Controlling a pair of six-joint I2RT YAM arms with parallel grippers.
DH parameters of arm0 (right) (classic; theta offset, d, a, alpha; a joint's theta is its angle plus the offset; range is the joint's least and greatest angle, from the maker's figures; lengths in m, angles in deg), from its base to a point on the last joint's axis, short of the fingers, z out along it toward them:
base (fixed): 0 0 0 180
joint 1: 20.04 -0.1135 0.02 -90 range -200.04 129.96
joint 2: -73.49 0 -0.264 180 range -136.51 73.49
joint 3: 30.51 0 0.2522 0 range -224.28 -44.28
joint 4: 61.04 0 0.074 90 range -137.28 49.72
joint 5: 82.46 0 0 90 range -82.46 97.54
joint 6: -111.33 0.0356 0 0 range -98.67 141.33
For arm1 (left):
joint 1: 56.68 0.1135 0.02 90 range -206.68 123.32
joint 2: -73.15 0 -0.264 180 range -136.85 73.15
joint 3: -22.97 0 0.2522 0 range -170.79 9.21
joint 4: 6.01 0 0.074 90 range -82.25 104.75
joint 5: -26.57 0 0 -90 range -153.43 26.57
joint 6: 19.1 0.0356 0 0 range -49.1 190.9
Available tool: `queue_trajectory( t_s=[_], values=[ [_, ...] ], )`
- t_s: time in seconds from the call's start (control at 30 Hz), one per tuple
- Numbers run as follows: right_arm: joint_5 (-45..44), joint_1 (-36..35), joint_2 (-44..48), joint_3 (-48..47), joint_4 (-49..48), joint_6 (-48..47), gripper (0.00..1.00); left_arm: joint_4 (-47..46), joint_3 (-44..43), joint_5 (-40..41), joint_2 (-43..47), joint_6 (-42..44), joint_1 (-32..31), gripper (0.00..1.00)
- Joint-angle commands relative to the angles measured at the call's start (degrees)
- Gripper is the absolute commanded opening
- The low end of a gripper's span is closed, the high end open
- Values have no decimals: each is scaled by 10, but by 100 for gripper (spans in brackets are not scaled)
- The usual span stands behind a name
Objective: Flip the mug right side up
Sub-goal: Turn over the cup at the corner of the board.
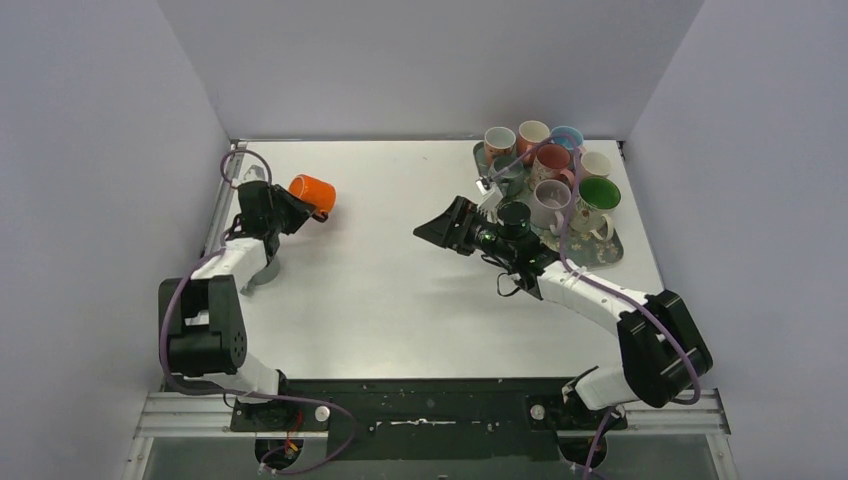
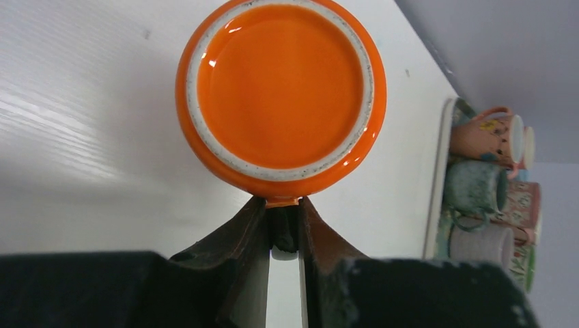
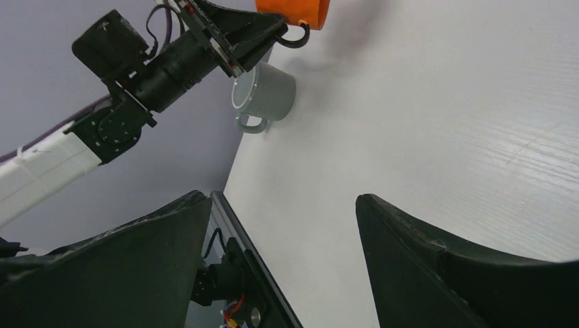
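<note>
My left gripper [image 1: 300,210] holds the orange mug [image 1: 313,192] in the air at the left side of the table, turned on its side. In the left wrist view the mug's glazed base [image 2: 280,85] faces the camera, and the fingers [image 2: 321,239] are shut on its handle [image 2: 281,201]. The right wrist view also catches the orange mug [image 3: 293,10] at its top edge. My right gripper [image 1: 425,232] hovers over the middle of the table, open and empty, with bare table between its fingers [image 3: 437,266].
A grey mug [image 3: 266,92] sits on the table near the left edge, under the left arm [image 1: 262,272]. At the back right, a tray [image 1: 600,255] holds several mugs [image 1: 550,170], close behind the right wrist. Walls enclose the table on three sides.
</note>
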Motion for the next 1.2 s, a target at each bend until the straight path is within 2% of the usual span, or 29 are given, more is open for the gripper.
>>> queue_trajectory(
  t_s=[0.0, 0.23, 0.37, 0.43, 0.67, 0.87, 1.17],
  values=[
    [-1, -8, -6, 22, -160, 68, 77, -141, 35, -64, 87, -72, -12, 0],
    [-6, -19, -37, 19, -238, 124, 66, -235, 104, -122, 163, -188, -42, 0],
    [-12, -24, -56, 17, -276, 151, 61, -356, 151, -148, 180, -296, -72, 0],
    [-11, -26, -67, 17, -298, 166, 58, -377, 165, -146, 185, -323, -91, 0],
    [-4, -31, -97, 4, -340, 190, 54, -411, 169, -141, 190, -367, -148, 0],
    [-1, -31, -111, 0, -365, 218, 54, -410, 170, -125, 193, -357, -185, 0],
    [-10, -31, -122, -18, -351, 235, 53, -480, 197, -135, 177, -386, -224, 0]
  ],
)
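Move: The left fingers already hold the mug by its handle. The right gripper they carry it to lies some 29 cm to their right, about 14 cm back and 9 cm higher. The grey-green mug stands about 14 cm to the left hand's left, 11 cm back and 6 cm lower. From the open right hand, the mug hangs roughly 29 cm left, 17 cm ahead and 5 cm lower; the lilac mug on the tray is about 29 cm right, 16 cm ahead and 15 cm below. Keeping its pinch on the handle, the left hand swings the mug to the right, up and back, roughly 25 cm in all, towards the right gripper. It rolls its left side down some 40 degrees, tips up and turns clockwise until its fingers lie about level. The right hand comes about 5 cm left and up to meet the mug, rolling its left side up 20 degrees and closing partway, still open. ##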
